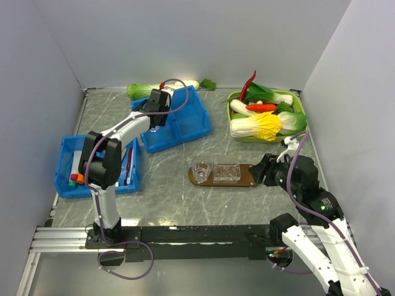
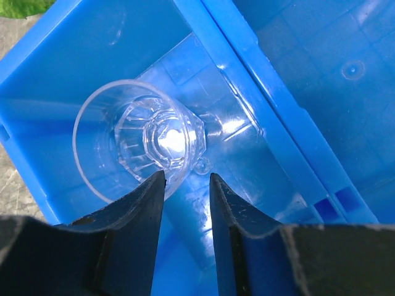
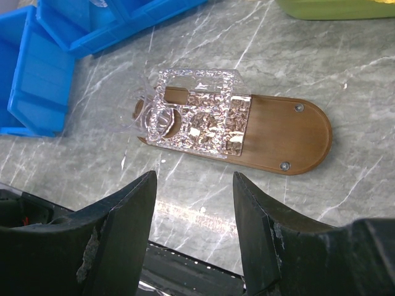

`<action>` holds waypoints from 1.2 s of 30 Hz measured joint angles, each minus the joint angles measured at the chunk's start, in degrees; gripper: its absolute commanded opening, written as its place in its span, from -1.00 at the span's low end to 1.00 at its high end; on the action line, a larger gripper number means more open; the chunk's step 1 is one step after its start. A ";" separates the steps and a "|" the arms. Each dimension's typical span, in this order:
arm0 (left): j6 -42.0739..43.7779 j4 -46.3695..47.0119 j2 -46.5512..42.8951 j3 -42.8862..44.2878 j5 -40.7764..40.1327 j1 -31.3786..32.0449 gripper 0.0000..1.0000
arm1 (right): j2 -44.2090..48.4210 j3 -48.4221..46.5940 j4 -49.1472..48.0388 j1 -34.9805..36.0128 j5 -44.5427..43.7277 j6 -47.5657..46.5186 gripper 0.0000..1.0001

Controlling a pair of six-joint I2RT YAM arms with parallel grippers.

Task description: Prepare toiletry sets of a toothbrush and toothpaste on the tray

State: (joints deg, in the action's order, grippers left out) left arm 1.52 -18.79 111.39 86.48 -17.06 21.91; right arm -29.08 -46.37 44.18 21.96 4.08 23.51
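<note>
A clear plastic cup (image 2: 139, 139) stands upright in the far blue bin (image 1: 179, 120). My left gripper (image 2: 185, 179) is down in that bin, jaws a narrow gap apart with the cup's rim partly between them. Its left fingertip (image 2: 154, 185) overlaps the cup's lower edge. The dark-brown tray (image 1: 247, 177) lies mid-table with a clear cup (image 1: 202, 169) at its left end and a clear patterned holder (image 3: 197, 117) beside it. My right gripper (image 3: 192, 185) hovers open and empty over bare table near the tray (image 3: 290, 135). Brushes (image 1: 128, 163) and tubes (image 1: 75, 176) lie in the near-left blue bin (image 1: 65, 185).
A green tray of vegetables (image 1: 297, 105) stands at the back right. A leafy green vegetable (image 1: 145, 90) lies behind the far bin. Grey walls close in the table on the left, back and right. The arms' black base rail (image 1: 197, 234) runs along the near edge.
</note>
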 measured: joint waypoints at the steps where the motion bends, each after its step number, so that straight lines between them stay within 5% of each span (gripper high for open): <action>1: 0.02 0.13 0.07 0.00 0.02 -0.02 -0.19 | -0.02 0.00 0.02 0.00 -0.02 0.00 0.19; 15: 0.90 1.84 2.36 0.02 0.04 -0.20 -0.48 | -0.04 1.68 -0.02 0.00 0.00 0.04 0.19; 21: 1.20 2.23 2.36 0.00 0.07 -0.20 -0.98 | -0.09 1.68 -0.02 0.00 0.02 0.04 0.20; 36: 1.86 3.08 0.98 -1.68 0.72 -0.20 -0.98 | -0.13 1.70 0.00 0.00 -0.04 0.07 0.22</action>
State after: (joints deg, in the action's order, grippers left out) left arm 3.38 -15.70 112.38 84.79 -16.34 21.71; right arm -29.21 -44.66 44.18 21.96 4.03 23.57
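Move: The clear cup stands in the left compartment of the far blue crate, its middle about 3 cm ahead of the left hand, 2 cm left and 4 cm below. The crate's empty right compartment is some 11 cm to this hand's right and 1 cm ahead; the celery lies about 12 cm straight ahead. From the right hand the cup is roughly 31 cm ahead, 36 cm left and 15 cm below. Down first: the left hand sinks about 1.5 cm with a slight creep forward, its part-open fingers straddling the near-right wall of the cup just below the rim. It then holds still while the fingers close nearly shut and pinch that thin wall, one finger inside and one outside, and at the very end it begins to ease upward and back by about half a centimetre. ##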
